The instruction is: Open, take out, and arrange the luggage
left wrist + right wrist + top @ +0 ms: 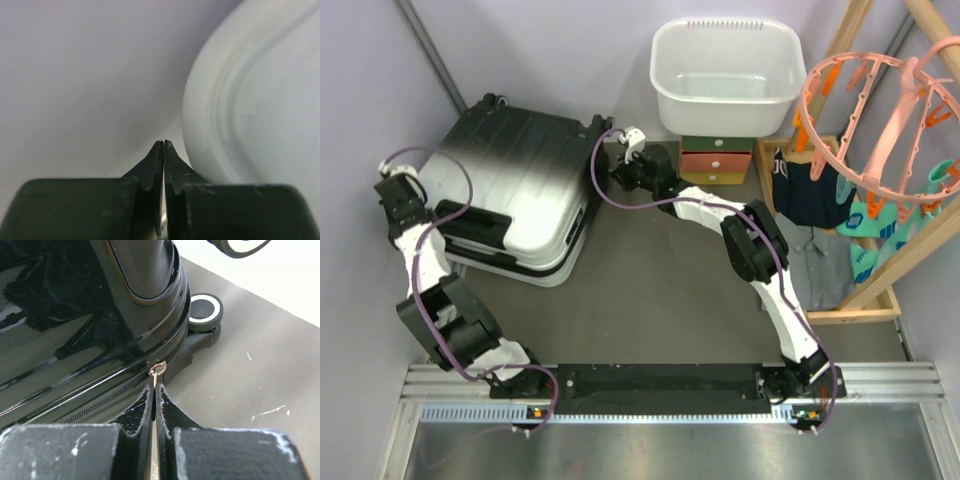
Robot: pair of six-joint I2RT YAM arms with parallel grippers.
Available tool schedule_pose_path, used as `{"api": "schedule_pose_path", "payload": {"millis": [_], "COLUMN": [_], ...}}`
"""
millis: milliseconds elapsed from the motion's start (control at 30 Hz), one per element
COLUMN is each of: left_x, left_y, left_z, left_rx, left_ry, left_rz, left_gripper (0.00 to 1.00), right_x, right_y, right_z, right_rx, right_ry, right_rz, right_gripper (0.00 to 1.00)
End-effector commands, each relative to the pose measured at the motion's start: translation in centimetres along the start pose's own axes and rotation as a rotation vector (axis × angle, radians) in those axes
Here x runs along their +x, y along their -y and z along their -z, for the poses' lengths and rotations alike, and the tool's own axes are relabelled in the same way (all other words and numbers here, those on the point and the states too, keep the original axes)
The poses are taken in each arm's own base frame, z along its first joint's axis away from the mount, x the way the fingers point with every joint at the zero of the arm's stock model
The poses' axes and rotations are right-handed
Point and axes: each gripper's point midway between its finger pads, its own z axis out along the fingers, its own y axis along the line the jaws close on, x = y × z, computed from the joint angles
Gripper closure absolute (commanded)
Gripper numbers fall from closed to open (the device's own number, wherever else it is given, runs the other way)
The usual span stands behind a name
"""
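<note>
The luggage [510, 180] lies flat and closed at the back left, its ribbed shell fading from black to white, with a black handle [470, 222] on its near side. My right gripper [616, 165] sits at the case's right edge near a wheel [205, 310]. It [156, 387] is shut on the small metal zipper pull [158, 371] of the black zipper [100, 402]. My left gripper [402, 182] hangs at the case's left side, beside the white shell [260, 100]. Its fingertips [163, 146] are pressed together; nothing clearly shows between them.
A white basin [725, 75] stands on a green-and-orange drawer box [717, 160] behind the right arm. On the right, a wooden rack [880, 290] holds clothes [810, 195], with a pink-orange peg hanger [880, 120] above. A lilac wall [75, 75] runs close to the left gripper.
</note>
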Motion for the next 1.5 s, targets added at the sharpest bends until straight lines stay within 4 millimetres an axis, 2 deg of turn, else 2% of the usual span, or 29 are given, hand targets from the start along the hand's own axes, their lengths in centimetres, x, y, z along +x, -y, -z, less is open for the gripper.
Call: {"api": "schedule_pose_path", "payload": {"millis": [0, 33, 100, 133, 200, 300, 333, 367, 400, 433, 467, 500, 533, 567, 600, 633, 667, 700, 733, 767, 800, 833, 933, 1133, 1200, 1233, 1267, 1333, 1467], "left_x": [-6.1, -7.1, -8.4, -8.9, -10.6, -13.2, -14.2, -14.5, -15.9, -16.6, -16.4, -18.2, -18.4, -17.5, -19.3, -19.5, -18.7, -20.7, -20.0, -20.4, -22.2, -21.2, -21.9, -21.4, -21.2, -20.5, -20.5, -19.1, -16.9], "left_y": [7.3, 7.4, 6.9, 7.4, 7.5, 10.9, 13.9, 15.8, 17.0, 20.1, 23.0, 24.2, 27.3, 30.6, 31.6, 33.9, 36.8, 37.6, 40.1, 41.0, 41.3, 43.3, 45.5, 49.1, 50.4, 50.9, 51.0, 51.8, 52.0], "left_z": [0.6, 1.4, 2.9, 3.7, 6.3, 10.7, 12.8, 13.4, 15.0, 17.2, 16.5, 18.4, 20.1, 19.1, 20.7, 22.1, 21.0, 22.4, 20.9, 20.6, 21.2, 19.7, 18.6, 16.5, 16.9, 15.8, 15.7, 14.6, 12.9], "left_rx": [0.184, 0.192, 0.194, 0.225, 0.256, 0.356, 0.430, 0.475, 0.512, 0.582, 0.615, 0.647, 0.706, 0.737, 0.764, 0.806, 0.834, 0.864, 0.874, 0.878, 0.873, 0.864, 0.858, 0.844, 0.837, 0.795, 0.775, 0.751, 0.714], "left_ry": [0.116, 0.124, 0.160, 0.181, 0.250, 0.354, 0.393, 0.390, 0.409, 0.426, 0.380, 0.400, 0.401, 0.345, 0.374, 0.384, 0.347, 0.394, 0.354, 0.356, 0.398, 0.366, 0.384, 0.403, 0.431, 0.429, 0.435, 0.414, 0.359], "left_rz": [-0.102, -0.105, -0.064, -0.060, -0.035, -0.065, -0.102, -0.114, -0.124, -0.158, -0.178, -0.184, -0.219, -0.259, -0.261, -0.289, -0.308, -0.281, -0.279, -0.270, -0.245, -0.252, -0.208, -0.162, -0.182, -0.218, -0.231, -0.286, -0.350], "left_gripper": [0.90, 0.82, 0.73, 0.66, 0.58, 0.45, 0.42, 0.39, 0.38, 0.38, 0.37, 0.37, 0.37, 0.36, 0.33, 0.32, 0.30, 0.27, 0.26, 0.26, 0.26, 0.25, 0.25, 0.24, 0.23, 0.23, 0.23, 0.23, 0.23], "right_x": [-7.5, -6.9, -6.6, -6.3, -6.1, -5.8, -5.8, -5.7, -5.7, -5.7, -5.6, -5.5, -5.4, -5.3, -5.2, -5.1, -4.9, -5.0, -4.9, -4.9, -4.8, -4.6, -4.4, -3.1, -2.8, -2.7, -2.7, -2.5, -2.9], "right_y": [-4.4, -4.3, -4.2, -4.2, -4.4, -4.4, -4.5, -4.5, -4.5, -4.4, -4.5, -4.5, -4.4, -4.4, -4.3, -4.2, -4.0, -4.2, -4.2, -4.2, -4.2, -4.2, -4.1, -4.0, -3.8, -3.6, -3.6, -3.5, -3.5], "right_z": [1.6, 1.6, 1.6, 1.6, 1.5, 1.3, 1.3, 1.2, 1.2, 1.3, 1.3, 1.3, 1.3, 1.3, 1.3, 1.3, 1.2, 1.2, 1.2, 1.2, 1.1, 1.1, 1.2, 1.2, 1.2, 1.2, 1.2, 1.3, 1.5], "right_rx": [-0.115, -0.112, -0.118, -0.121, -0.130, -0.138, -0.140, -0.141, -0.141, -0.140, -0.141, -0.140, -0.136, -0.132, -0.127, -0.124, -0.120, -0.126, -0.128, -0.127, -0.126, -0.125, -0.123, -0.115, -0.103, -0.098, -0.093, -0.089, -0.086], "right_ry": [0.139, 0.127, 0.122, 0.117, 0.116, 0.118, 0.118, 0.118, 0.116, 0.115, 0.113, 0.106, 0.103, 0.101, 0.099, 0.097, 0.095, 0.095, 0.093, 0.092, 0.090, 0.086, 0.081, 0.055, 0.045, 0.043, 0.041, 0.035, 0.044], "right_rz": [0.000, -0.012, -0.039, -0.044, -0.053, -0.068, -0.069, -0.072, -0.074, -0.076, -0.077, -0.078, -0.076, -0.076, -0.072, -0.072, -0.074, -0.073, -0.072, -0.074, -0.074, -0.077, -0.089, -0.105, -0.104, -0.103, -0.100, -0.099, -0.096], "right_gripper": [1.00, 1.00, 1.00, 1.00, 1.00, 1.00, 1.00, 1.00, 1.00, 1.00, 1.00, 1.00, 1.00, 1.00, 1.00, 1.00, 1.00, 1.00, 1.00, 1.00, 1.00, 1.00, 1.00, 1.00, 1.00, 1.00, 1.00, 1.00, 1.00]}}
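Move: The luggage's upper far-right wheel is some 36 cm ahead of the left hand and 45 cm to its right, roughly at its height. The luggage's left corner is only about 6 cm to the hand's right and 2 cm ahead. The held zipper pull lies about 10 cm nearer than the wheel and lower; the drawer box, 23 cm right of it. From the right hand, the wheel is some 10 cm ahead and 7 cm up. Forward and up at first, leaving the luggage's left corner, the left hand then sweeps right across the luggage, about 45 cm right and 35 cm forward in all, and sinks about 10 cm to the far-right wheel. It turns clockwise some 50 degrees as the near-shut fingers open wide and come around the wheel. The right hand stays nearly in place, still pinching the zipper pull. ##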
